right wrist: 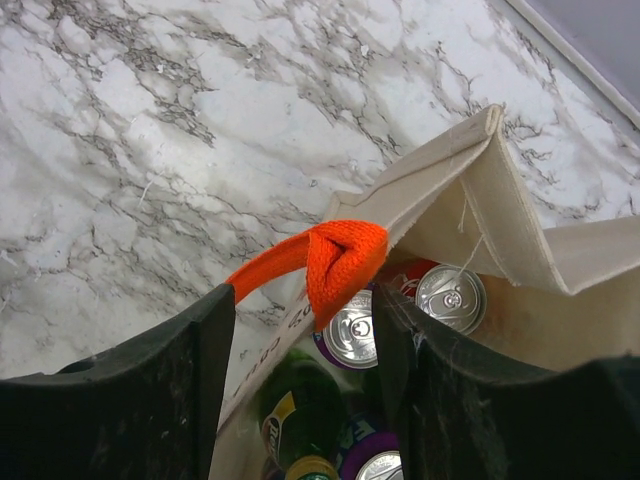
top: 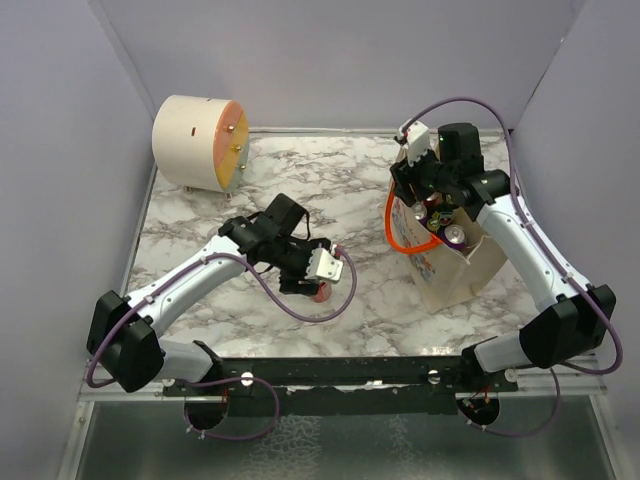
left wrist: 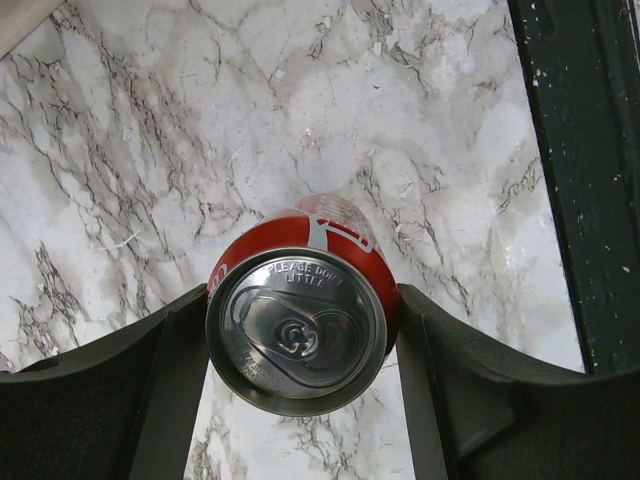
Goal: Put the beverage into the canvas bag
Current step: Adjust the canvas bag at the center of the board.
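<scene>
The beverage, a red can [left wrist: 297,335] with a silver top, stands upright on the marble table [left wrist: 200,150]. My left gripper [left wrist: 300,300] is shut on it, one finger pressed to each side. From above the can [top: 320,293] shows just under that gripper [top: 318,283], left of centre. The canvas bag [top: 462,272] stands at the right, its mouth open. My right gripper [right wrist: 302,295] is open astride the bag's rim [right wrist: 470,190]. One finger is outside the bag and one inside, with the orange handle [right wrist: 340,255] between them.
Inside the bag are silver-topped cans [right wrist: 450,298] and a green bottle [right wrist: 295,410]. A beige drum with an orange face [top: 200,142] stands at the back left. A black rail [top: 340,375] runs along the near edge. Grey walls close in three sides.
</scene>
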Motion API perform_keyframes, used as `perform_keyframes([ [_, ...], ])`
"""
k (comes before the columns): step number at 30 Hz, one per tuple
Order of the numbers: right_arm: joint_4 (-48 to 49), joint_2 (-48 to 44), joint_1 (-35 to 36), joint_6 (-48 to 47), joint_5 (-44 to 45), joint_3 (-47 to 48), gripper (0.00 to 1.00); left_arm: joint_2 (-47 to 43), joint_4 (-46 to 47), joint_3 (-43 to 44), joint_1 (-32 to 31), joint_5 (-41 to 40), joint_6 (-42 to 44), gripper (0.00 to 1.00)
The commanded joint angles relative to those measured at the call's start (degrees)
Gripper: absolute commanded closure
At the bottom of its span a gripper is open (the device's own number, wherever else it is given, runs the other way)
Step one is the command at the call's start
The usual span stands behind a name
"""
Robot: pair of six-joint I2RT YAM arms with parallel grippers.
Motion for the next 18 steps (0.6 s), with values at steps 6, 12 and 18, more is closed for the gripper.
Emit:
perform_keyframes([
  [6, -0.24, 3.31, -0.2, 1.95, -1.29, 4.32, 0.58, -0.05, 2.27, 4.05, -0.2, 0.68, 0.08, 1.0],
  [12, 0.08, 3.45, 0.33, 3.72, -2.63, 4.87, 0.82, 0.83, 2.94, 6.42, -0.1, 0.51, -0.17, 1.0],
  [18, -0.23, 4.91, 1.85, 4.92, -4.23, 7.45, 0.94, 1.44, 3.34, 8.17, -0.02, 0.0, -0.39, 1.0],
])
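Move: The knotted upper end of the orange handle is almost between the open right fingers, about 2 cm ahead, 1 cm right and 1 cm below. From there the canvas bag's middle lies some 12 cm right, 4 cm back and 11 cm lower; inside, a purple can stands 5 cm right, level, 16 cm down. From the left hand, already holding the red can, the bag's middle is about 11 cm ahead, 28 cm right, 2 cm below. Shut the right fingers on the orange handle at its knot by the bag's rim: ease forward and slightly down about 1 cm, close from a bit over half open to nearly shut, then drift left with the handle pinched. Meanwhile keep the red can gripped in the left hand and raise it, carrying it forward and right towards the bag, some 3 cm in all. ##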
